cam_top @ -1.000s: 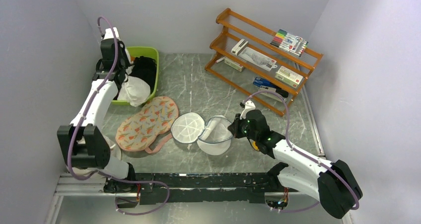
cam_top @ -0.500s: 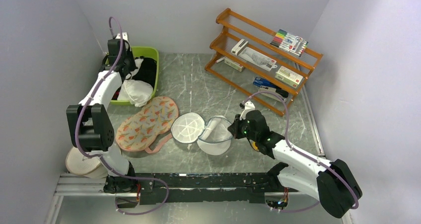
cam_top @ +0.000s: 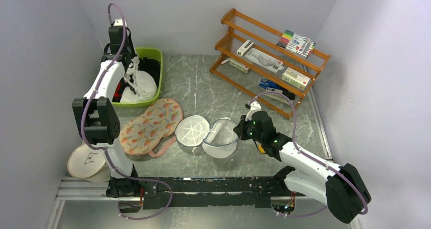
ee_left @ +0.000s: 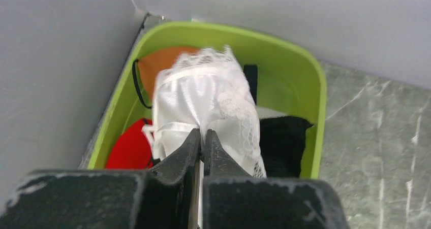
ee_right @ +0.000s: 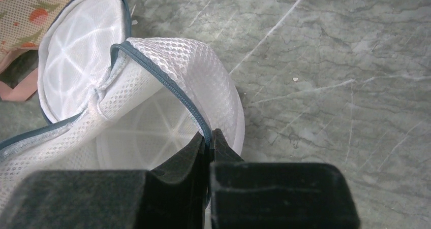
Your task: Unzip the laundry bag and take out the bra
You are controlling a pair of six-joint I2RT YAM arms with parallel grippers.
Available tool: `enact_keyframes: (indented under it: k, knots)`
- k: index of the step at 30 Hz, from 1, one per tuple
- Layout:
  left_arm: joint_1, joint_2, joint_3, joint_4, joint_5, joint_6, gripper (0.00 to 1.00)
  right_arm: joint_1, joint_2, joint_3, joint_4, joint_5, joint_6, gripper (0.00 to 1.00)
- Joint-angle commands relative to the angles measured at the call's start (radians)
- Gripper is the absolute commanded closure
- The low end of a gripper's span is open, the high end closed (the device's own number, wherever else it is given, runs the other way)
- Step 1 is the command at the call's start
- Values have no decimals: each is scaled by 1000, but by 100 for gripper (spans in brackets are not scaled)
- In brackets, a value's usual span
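Note:
The laundry bag [cam_top: 192,131] lies open on the table, its two white mesh halves side by side. My right gripper [cam_top: 239,129] is shut on the bag's dark zipper rim [ee_right: 167,84] at the right half's edge, as the right wrist view [ee_right: 209,137] shows. My left gripper [cam_top: 129,66] is over the green bin [cam_top: 160,76], shut on a white lacy cloth [ee_left: 203,97] that hangs from it [ee_left: 202,137]. The black bra [ee_left: 282,142] lies in the bin to the right of the white cloth and shows from above [cam_top: 150,65].
A red cloth [ee_left: 129,148] and an orange one [ee_left: 157,66] lie in the bin. A floral pad with pink edging [cam_top: 150,125] lies left of the bag. A wooden shelf [cam_top: 269,56] stands at the back right. A round pale disc [cam_top: 89,160] sits by the left arm's base.
My left arm has swung back and sunk a little over the bin, pulling the white cloth back from the bin's front edge. The right arm and the bag have hardly moved.

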Motion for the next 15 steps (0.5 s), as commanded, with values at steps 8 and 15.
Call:
enact_keyframes:
  k: [8, 15]
  knots:
    - [42, 88, -25, -4, 62, 26, 93, -8, 53, 31, 28, -9, -6, 100]
    - [44, 244, 47, -99, 20, 45, 93, -9, 59, 16, 42, -18, -5, 100]
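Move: The left hand, with a white lacy garment already pinched in its fingers, hangs over the green tub, whose middle is about 18 cm below it, 1 cm ahead and 2 cm to the right. Down in the tub, the orange cloth is roughly 13 cm ahead and 6 cm left, the black garment 6 cm ahead and 9 cm right, and the red cloth 3 cm back and 6 cm left. From the right hand, the tub is some 32 cm ahead and 49 cm left. Sinking almost straight down by about 9 cm, the left hand takes the white garment lower into the green tub, towards the clothes between the red cloth and the black garment. It drifts slightly left late on, the fingers tip some 10 degrees further downward, and they keep their pinch on the cloth. ##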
